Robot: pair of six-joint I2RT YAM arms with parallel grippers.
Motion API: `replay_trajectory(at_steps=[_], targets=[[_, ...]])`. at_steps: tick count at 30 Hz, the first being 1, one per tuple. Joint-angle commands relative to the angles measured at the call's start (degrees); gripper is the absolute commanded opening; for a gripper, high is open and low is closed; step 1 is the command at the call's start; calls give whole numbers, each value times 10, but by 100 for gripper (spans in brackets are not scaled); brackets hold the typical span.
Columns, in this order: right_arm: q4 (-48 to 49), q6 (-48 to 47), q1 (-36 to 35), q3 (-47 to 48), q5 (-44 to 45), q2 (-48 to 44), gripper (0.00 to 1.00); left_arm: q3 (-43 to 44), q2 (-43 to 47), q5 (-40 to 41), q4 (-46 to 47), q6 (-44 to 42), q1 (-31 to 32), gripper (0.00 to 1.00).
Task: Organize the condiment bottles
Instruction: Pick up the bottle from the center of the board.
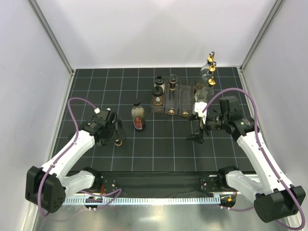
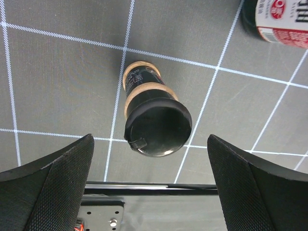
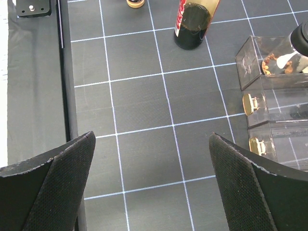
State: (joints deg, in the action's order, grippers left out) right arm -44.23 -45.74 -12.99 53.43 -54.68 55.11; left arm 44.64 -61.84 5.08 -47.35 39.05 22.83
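Note:
A short brown bottle (image 2: 155, 120) with a black cap stands upright on the gridded mat. My left gripper (image 2: 150, 139) is open just above it, and the cap lies between the fingertips without touching either. From above, this bottle (image 1: 118, 141) is at the left gripper (image 1: 114, 133). The red-labelled bottle (image 1: 138, 116) stands alone mid-mat. Two black-capped bottles (image 1: 158, 92) sit in the clear rack (image 1: 185, 102). Tall clear bottles with gold spouts (image 1: 210, 72) stand at the back right. My right gripper (image 3: 151, 135) is open over bare mat, in front of the rack (image 3: 269, 113).
The red-labelled bottle (image 2: 281, 19) stands close beyond the small one. A black rail (image 3: 65, 72) runs along the mat's near edge. White walls enclose the table on three sides. The right arm (image 1: 250, 139) reaches in beside the rack's front.

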Motion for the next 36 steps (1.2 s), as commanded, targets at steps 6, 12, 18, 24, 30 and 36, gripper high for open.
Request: replay_trajectory(at_steps=[6, 12, 18, 24, 30, 36], targets=[[3, -16, 2, 2, -15, -5, 100, 15, -34, 38, 23, 7, 15, 96], [1, -18, 1, 1, -14, -6, 100, 40, -72, 54, 38, -3, 16, 88], [0, -21, 1, 2, -13, -6, 100, 48, -92, 70, 41, -13, 16, 78], [-2, -23, 1, 1, -11, -4, 100, 43, -83, 76, 45, -24, 16, 44], [-2, -24, 1, 1, -11, -5, 100, 39, -67, 67, 57, -36, 17, 9], [-2, -24, 1, 1, -10, -4, 100, 49, -26, 66, 41, -61, 17, 0]])
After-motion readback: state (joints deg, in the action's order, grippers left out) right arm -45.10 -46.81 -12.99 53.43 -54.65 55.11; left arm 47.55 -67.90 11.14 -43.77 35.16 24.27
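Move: The small black-capped bottle stands upright just ahead of the left hand, about 3 cm farther out and centred between the open fingers, its middle some 4 cm below. The sauce bottle is roughly 10 cm to the right of it and 8 cm beyond it; the nearest jar in the clear rack lies some 19 cm right and 23 cm ahead. From the idle right hand the small bottle is about 32 cm left, 2 cm ahead and 17 cm lower. The left fingers close around the small bottle's black cap and pinch it from both sides, after the open hand has sunk about 1.5 cm and slid some 2.5 cm forward onto it, rolling a few degrees. Keeping that grip, the hand then starts to rise, by a little over 1 cm. ##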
